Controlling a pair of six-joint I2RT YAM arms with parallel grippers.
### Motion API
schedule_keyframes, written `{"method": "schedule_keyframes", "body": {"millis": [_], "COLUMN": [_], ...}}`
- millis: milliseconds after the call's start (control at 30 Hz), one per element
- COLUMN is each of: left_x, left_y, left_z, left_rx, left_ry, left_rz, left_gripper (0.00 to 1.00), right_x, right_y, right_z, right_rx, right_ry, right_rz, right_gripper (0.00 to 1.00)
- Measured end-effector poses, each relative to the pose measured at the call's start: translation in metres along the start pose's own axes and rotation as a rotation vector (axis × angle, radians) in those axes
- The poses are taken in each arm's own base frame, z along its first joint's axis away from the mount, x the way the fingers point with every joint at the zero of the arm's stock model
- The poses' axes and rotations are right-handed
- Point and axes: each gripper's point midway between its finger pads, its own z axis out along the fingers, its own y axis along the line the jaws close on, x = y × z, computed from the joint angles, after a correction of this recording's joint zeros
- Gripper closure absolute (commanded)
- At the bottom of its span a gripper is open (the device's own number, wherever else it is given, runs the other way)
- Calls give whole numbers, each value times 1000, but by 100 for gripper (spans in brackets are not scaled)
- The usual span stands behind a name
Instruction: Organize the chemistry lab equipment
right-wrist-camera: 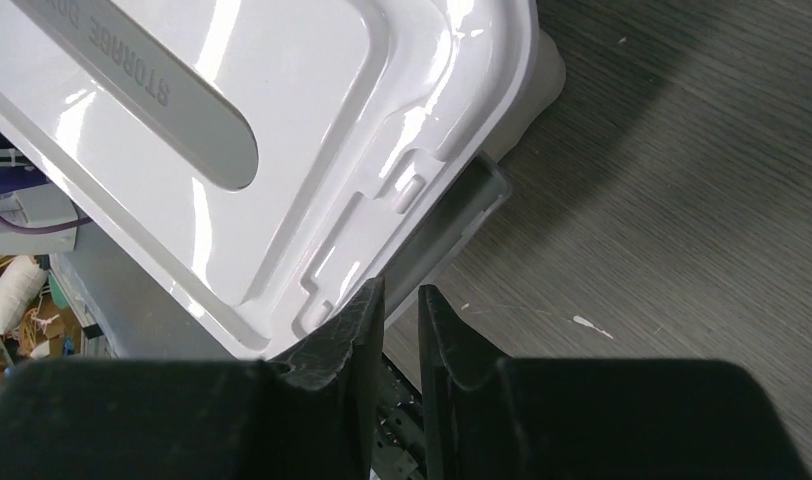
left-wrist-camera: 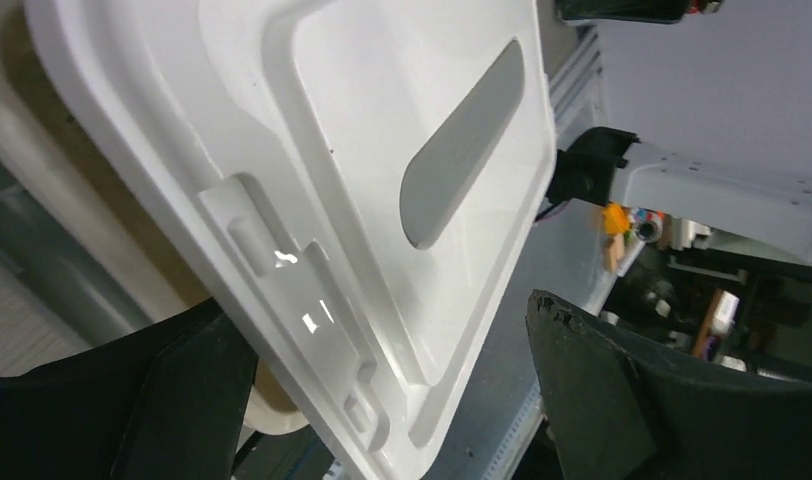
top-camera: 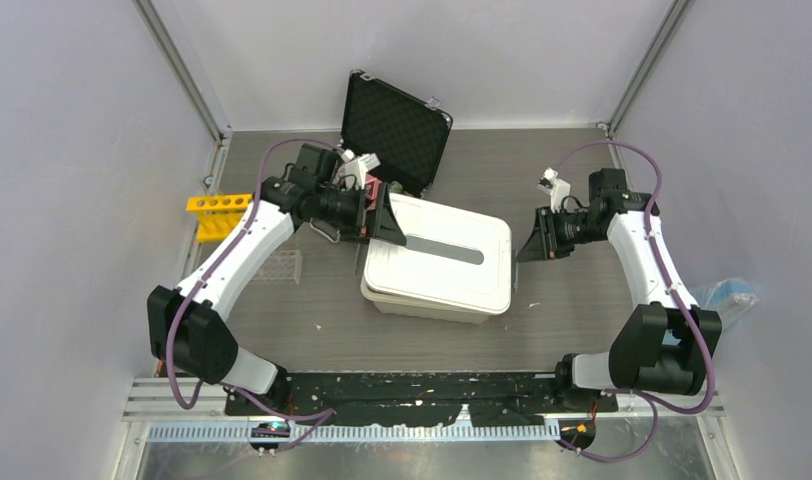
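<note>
A white storage box (top-camera: 422, 300) stands mid-table with its white lid (top-camera: 452, 250) lying on top, slightly askew. My left gripper (top-camera: 382, 215) is at the lid's left end, open wide. In the left wrist view that gripper (left-wrist-camera: 382, 320) has a corner of the lid (left-wrist-camera: 382, 150) between its spread fingers (left-wrist-camera: 602, 400). My right gripper (top-camera: 532, 240) hovers just off the lid's right end. Seen from the right wrist, this gripper (right-wrist-camera: 400, 290) is nearly shut with only a thin empty slit, next to the lid's edge (right-wrist-camera: 282, 180). A yellow tube rack (top-camera: 219, 215) and a clear tube rack (top-camera: 279, 265) stand at the left.
A black foam-lined case (top-camera: 394, 130) stands open behind the box. A grey latch (right-wrist-camera: 462, 215) sticks out under the lid's right edge. A bluish clear item (top-camera: 727, 295) lies by the right wall. Bare wood-grain table (top-camera: 562, 310) lies right of the box.
</note>
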Motion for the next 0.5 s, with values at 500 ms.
{"method": "schedule_keyframes", "body": {"millis": [500], "left_x": [-16], "left_y": [54], "left_z": [-47], "left_rx": [-450], "left_ry": [-149], "left_rz": [169], "left_gripper": [1], "right_x": [-4], "right_y": [8], "right_z": [2], "right_rx": [-16], "right_ry": [6], "right_rz": [-46], "right_gripper": [75]}}
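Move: The storage box lid lies slanted on the box, its left end raised between the wide-open left fingers; its middle is about 9 cm right of the left hand, 5 cm back and 6 cm lower. The box's middle stands under it, some 14 cm below that hand. The chip case lies about 8 cm left, 10 cm ahead, on the table; the clear tube plate, 25 cm left and 4 cm back. From the right hand, the lid's middle is 17 cm left, 1 cm ahead, about level. The lid's raised left end is left free as the left hand, fingers still wide open, draws off it to the left by about 6.5 cm with some 3 cm forward, towards the chip case, easing to a stop. On the way the left wrist swings its fingers to point more steeply down, turning about 30 degrees. The right hand stays at the lid's right end by the box latch, its opening unchanged. ##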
